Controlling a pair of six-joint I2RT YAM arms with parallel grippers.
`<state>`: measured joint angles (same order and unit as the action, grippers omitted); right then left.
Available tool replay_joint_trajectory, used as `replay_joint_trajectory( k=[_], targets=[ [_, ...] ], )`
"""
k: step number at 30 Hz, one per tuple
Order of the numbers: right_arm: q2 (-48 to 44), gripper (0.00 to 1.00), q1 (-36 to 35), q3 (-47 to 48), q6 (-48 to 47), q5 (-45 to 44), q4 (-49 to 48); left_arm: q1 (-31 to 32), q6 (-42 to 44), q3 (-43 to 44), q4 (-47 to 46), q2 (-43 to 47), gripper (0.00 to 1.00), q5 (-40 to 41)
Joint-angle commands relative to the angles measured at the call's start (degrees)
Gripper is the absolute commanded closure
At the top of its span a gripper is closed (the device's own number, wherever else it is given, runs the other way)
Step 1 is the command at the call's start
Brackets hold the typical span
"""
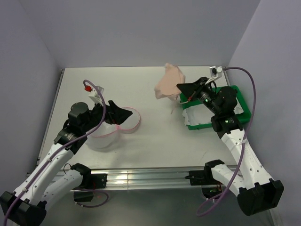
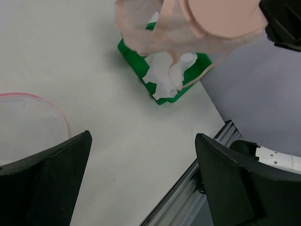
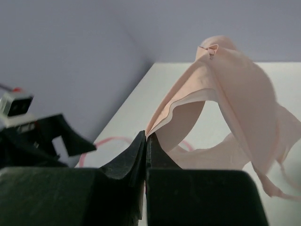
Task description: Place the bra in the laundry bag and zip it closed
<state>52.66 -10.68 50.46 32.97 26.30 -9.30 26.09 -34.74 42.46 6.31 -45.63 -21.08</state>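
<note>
The pale pink-beige bra (image 1: 169, 83) hangs above the table at the back right, beside the green tray. My right gripper (image 1: 180, 87) is shut on it, and the right wrist view shows the jaws (image 3: 146, 137) pinched together on one folded edge while the rest of the bra (image 3: 235, 89) drapes down beyond. The white mesh laundry bag (image 1: 109, 134) with its pink zip rim (image 1: 134, 123) lies at the left. My left gripper (image 1: 120, 115) hovers over the bag's right side, open and holding nothing. In the left wrist view, the left gripper (image 2: 143, 165) frames bare table beside the bag's rim (image 2: 51, 107).
A green tray (image 1: 235, 96) with white fabric (image 2: 162, 77) in it sits at the right, under my right arm. The metal rail (image 1: 141, 176) runs along the table's near edge. Grey walls close in the back and both sides.
</note>
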Motion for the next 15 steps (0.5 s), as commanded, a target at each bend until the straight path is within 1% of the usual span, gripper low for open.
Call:
replay_joint_trajectory(
  k=[1,2,3,4,5,6,7,8,9,13,15],
  targets=[
    [-1.15,1.00,-3.64,-0.35,-2.64,5.70,4.10,0.11,-2.87,2.19,-4.37,0.01,0.01,0.86],
    [-1.42,0.96,-4.17,-1.66,-3.00,4.90,5.51,0.11,-3.14,2.10,-4.20,-0.42,0.01,1.13],
    [-1.86,0.91,-4.44,-5.16,-3.87,4.03,8.31,0.19,-3.14,1.84,-4.02,-0.69,0.01,1.56],
    [-2.65,0.68,-4.44,-7.02,-4.31,2.02,9.29,0.19,-3.14,1.84,-3.76,-1.13,0.01,1.66],
    [-3.18,0.54,-4.44,-8.95,-4.75,0.17,11.82,0.11,-3.31,1.84,-3.41,-2.18,0.01,1.92],
    [-3.79,0.40,-4.44,-11.76,-6.15,-1.94,16.46,0.19,-3.32,2.01,-2.88,-2.80,0.01,2.44],
    [-5.54,0.20,-4.44,-13.18,-6.25,-5.96,17.99,0.19,-3.49,2.10,-2.79,-3.32,0.01,2.62],
    [-6.60,0.14,-4.53,-14.76,-6.25,-7.31,18.96,0.11,-3.84,2.28,-2.70,-4.72,0.01,2.71],
    [-8.87,0.12,-4.61,-16.95,-5.99,-7.93,20.10,0.11,-4.28,2.54,-2.79,-5.52,0.01,2.62],
    [-11.88,0.12,-4.97,-18.99,-5.28,-8.99,18.80,0.98,-6.82,2.19,-5.77,-10.69,0.01,2.18],
    [-11.27,0.14,-5.14,-18.73,-5.29,-9.60,16.96,2.29,-7.10,3.06,-7.52,-13.16,0.01,3.15]
  ],
)
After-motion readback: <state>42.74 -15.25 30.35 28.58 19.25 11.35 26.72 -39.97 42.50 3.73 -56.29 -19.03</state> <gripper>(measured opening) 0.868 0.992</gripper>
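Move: The right hand holds the bra in shut fingertips. The laundry bag's open lid lies about 22 cm to its left, 3 cm nearer the base and some 35 cm below; the bag body is 35 cm left and 10 cm back, the green bin 24 cm right and 4 cm ahead, both similarly low. From the empty left hand, the lid is about 3 cm ahead, 3 cm left and 25 cm below. The bra comes free of the right fingertips as they open wide at the end of a short swing left towards the bag. That hand then sinks about 20 cm and draws back 6 cm, its fingers tipping down by nearly 30 degrees. The left hand, still open, starts down towards the lid, sinking about 4 cm while easing forward and tipping slightly down. ##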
